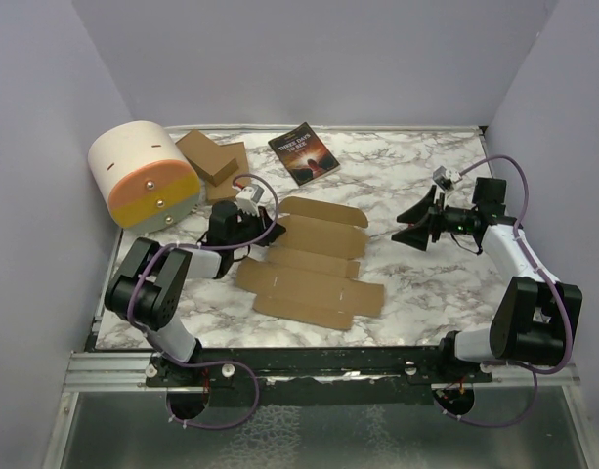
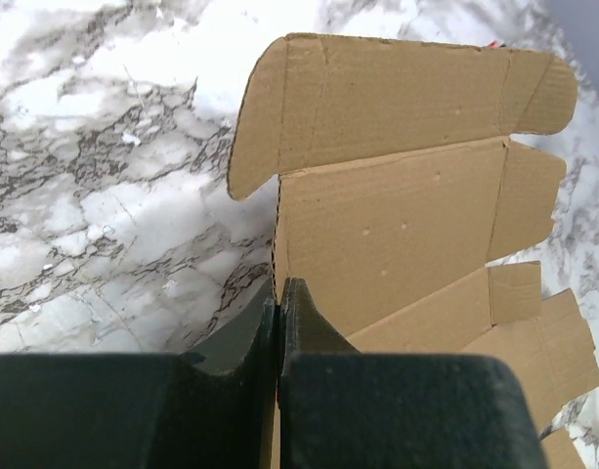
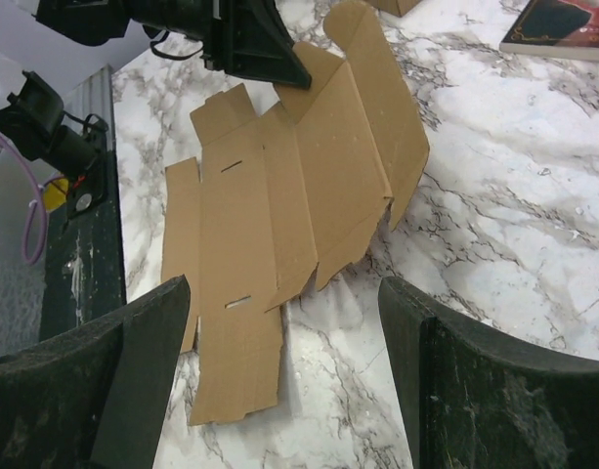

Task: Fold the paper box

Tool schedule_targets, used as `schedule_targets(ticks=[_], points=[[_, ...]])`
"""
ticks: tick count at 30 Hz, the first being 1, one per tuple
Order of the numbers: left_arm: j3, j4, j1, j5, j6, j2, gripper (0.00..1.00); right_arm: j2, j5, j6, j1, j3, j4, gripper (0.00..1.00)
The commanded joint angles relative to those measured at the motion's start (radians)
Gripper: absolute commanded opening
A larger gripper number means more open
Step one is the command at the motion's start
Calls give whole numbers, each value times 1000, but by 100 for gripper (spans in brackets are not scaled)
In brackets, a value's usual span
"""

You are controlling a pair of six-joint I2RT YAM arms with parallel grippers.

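Observation:
The paper box (image 1: 314, 264) is a flat brown die-cut sheet lying mid-table, flaps spread; it also fills the left wrist view (image 2: 397, 215) and shows in the right wrist view (image 3: 299, 166). My left gripper (image 1: 265, 233) is shut on the sheet's left edge, and the cardboard edge runs between its closed fingertips (image 2: 278, 288). The sheet's far side looks raised off the marble there. My right gripper (image 1: 416, 230) hovers to the right of the sheet, apart from it. Its jaws stand wide open (image 3: 284, 285) with nothing between them.
A dark-covered book (image 1: 304, 153) lies at the back. A stack of flat brown cardboard pieces (image 1: 213, 161) sits at the back left, next to a cream and orange rounded container (image 1: 145, 176). Grey walls close in on three sides.

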Motion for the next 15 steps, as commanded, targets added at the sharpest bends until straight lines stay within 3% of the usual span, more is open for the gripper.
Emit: schedule_targets(ticks=[1,5,10,15], points=[[-61,244,-12,-65,-56,-76,0,0,-82,-147,0,9,-97,79],[-119,323,-27,-140,-69,-133,0,-12,-97,-275,0,27,-192,79],[-197,380,-49,-247,-78,-207,0,-50,-86,-346,1,-4,-170,79],[-245,407,-73,-339,-82,-251,0,-92,104,-155,32,-50,83,79]])
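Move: The left hand already pinches the left edge of the paper box's rear panel. The middle of the flat box lies about 10 cm to its right, 9 cm back and 4 cm lower. The book is some 26 cm ahead and 7 cm right; the brown carton is about 24 cm ahead and 24 cm left, both roughly 4 cm below. From the empty right hand, the box's middle is about 22 cm left, 4 cm back and 13 cm down. Upward, with a slight pull back and to the left, the left hand raises the pinched edge of the rear panel by about 6 cm. Its downward-slanting fingers tip up until nearly level while the wrist swings some 10 degrees counter-clockwise, shut on the cardboard throughout. The right hand stays wide open and empty, easing back about 1.5 cm as it rolls slightly. ##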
